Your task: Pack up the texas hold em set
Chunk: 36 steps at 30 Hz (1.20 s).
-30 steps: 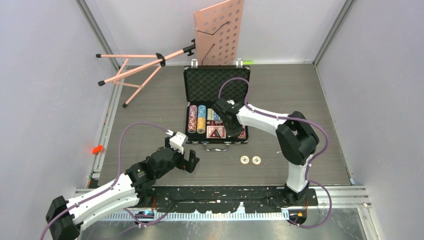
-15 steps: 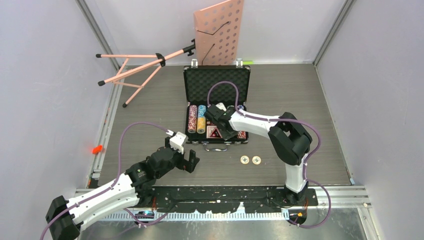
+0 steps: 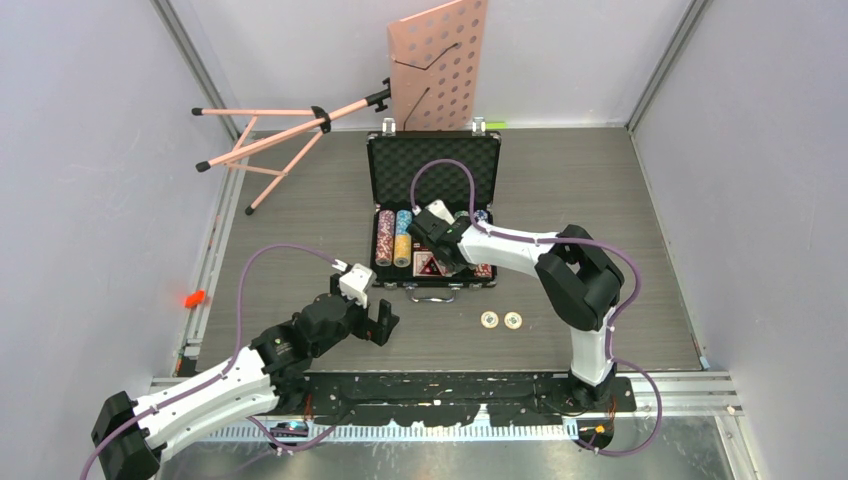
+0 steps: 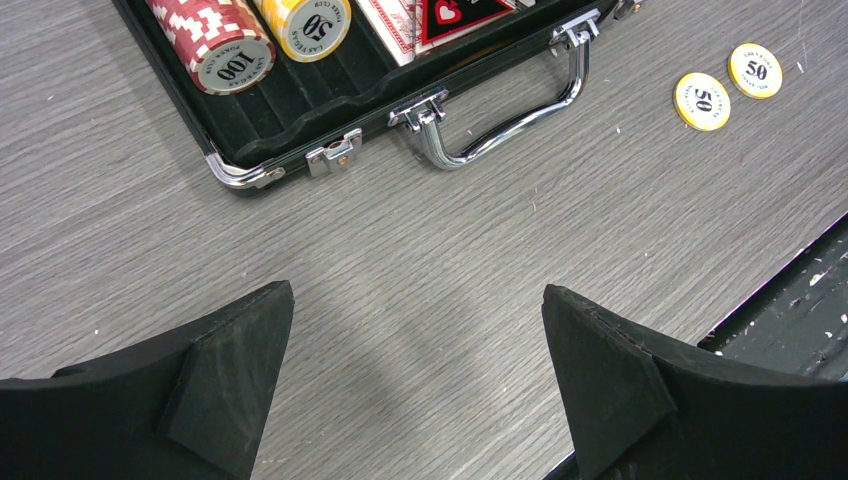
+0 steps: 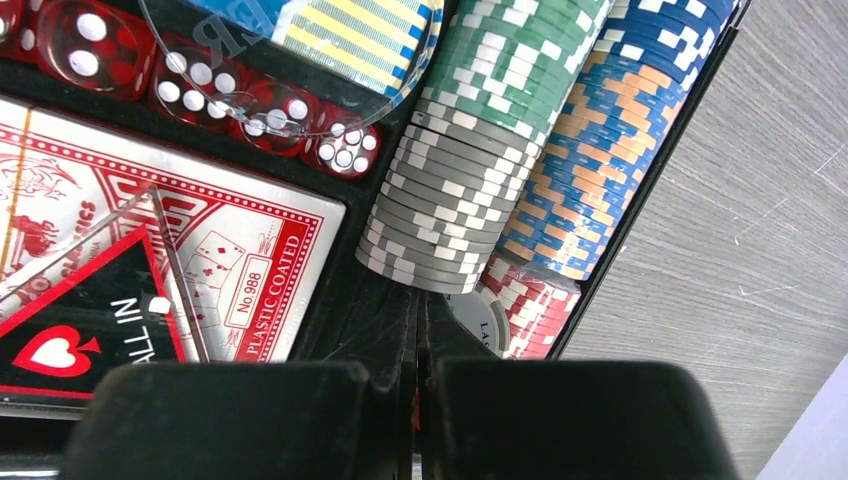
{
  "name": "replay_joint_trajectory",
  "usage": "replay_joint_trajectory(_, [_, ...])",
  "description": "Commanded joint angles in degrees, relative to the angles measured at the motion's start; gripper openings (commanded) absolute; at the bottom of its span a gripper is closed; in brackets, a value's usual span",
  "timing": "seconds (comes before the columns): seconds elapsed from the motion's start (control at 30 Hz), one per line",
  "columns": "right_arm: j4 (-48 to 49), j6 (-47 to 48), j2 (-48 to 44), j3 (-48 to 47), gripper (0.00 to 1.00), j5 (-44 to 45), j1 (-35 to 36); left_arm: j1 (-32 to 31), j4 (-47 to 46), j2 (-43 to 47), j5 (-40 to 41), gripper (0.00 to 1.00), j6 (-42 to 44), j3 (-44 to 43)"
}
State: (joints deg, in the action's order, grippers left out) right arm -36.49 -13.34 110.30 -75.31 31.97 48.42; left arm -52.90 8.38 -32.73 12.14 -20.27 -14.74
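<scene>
The black briefcase (image 3: 433,165) lies open mid-table, foam lid at the back, silver handle (image 4: 510,125) toward me. Rows of poker chips (image 3: 393,237) fill its tray. My right gripper (image 3: 448,262) is low inside the case, shut with nothing between its fingers (image 5: 420,310), just near the grey chip stack (image 5: 440,215), beside the card deck (image 5: 230,260) and red dice (image 5: 200,85). Two yellow chips (image 3: 489,319) (image 3: 513,320) lie loose on the table in front of the case. My left gripper (image 3: 383,322) hovers open over bare table (image 4: 415,290), near-left of the handle.
A pink music stand (image 3: 437,62) leans at the back wall, its tripod legs (image 3: 270,140) lying across the far left. A small orange object (image 3: 194,297) sits at the left edge. The black mounting rail (image 3: 450,385) runs along the near edge.
My right gripper has turned and shifted a little inside the case, staying near the cards. The left arm has stayed still.
</scene>
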Motion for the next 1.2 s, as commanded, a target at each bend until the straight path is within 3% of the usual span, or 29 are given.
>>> replay_joint_trajectory(0.0, [0.2,2.4,-2.2,0.0,0.01,1.1,0.1,-0.2,-3.0,0.2,-0.1,0.99,1.1,-0.8])
replay_joint_trajectory(0.4, [-0.2,-2.0,-7.8,-0.9,0.06,-12.4,0.0,-0.2,-2.9,0.1,0.0,0.99,1.0,-0.9])
replay_joint_trajectory(0.73, [-5.7,-19.0,-12.6,0.8,0.48,-12.3,-2.4,-0.2,-2.8,0.3,0.1,0.99,0.9,-0.8])
replay_joint_trajectory(0.8, [-5.4,-21.6,-13.6,2.1,0.52,-12.6,-2.8,-0.2,-2.8,0.2,0.1,0.99,0.9,-0.8])
replay_joint_trajectory(1.17, [-1.6,-24.1,-13.2,4.5,0.52,-16.9,-6.1,-0.2,-2.6,0.7,0.1,0.99,0.8,-0.7])
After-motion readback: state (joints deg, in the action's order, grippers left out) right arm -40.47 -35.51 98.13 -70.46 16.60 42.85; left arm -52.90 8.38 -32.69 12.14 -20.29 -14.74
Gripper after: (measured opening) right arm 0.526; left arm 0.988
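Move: Just beside the right hand's shut fingertips, roughly 1 cm to their right and 1 cm back, the loose grey chip lies partly hidden in the case. The grey stack runs straight ahead, its middle some 3 cm out; the red stack stands 5 cm to the right and 1 cm back, and the card box is level, 7 cm left, all near fingertip height. From the left hand that chip is about 10 cm ahead, 18 cm right and 5 cm lower. Coming free of the grey stack's near end, the right hand slides left and slightly back over the slot, lifts nearly 4 cm, then swings right again while drawing back, about 3 cm behind its start in all. On the way up the fingers spread to half open and the wrist turns some 20 degrees clockwise, its left side rising about 25, leaving the fingers above and behind the loose chip. ##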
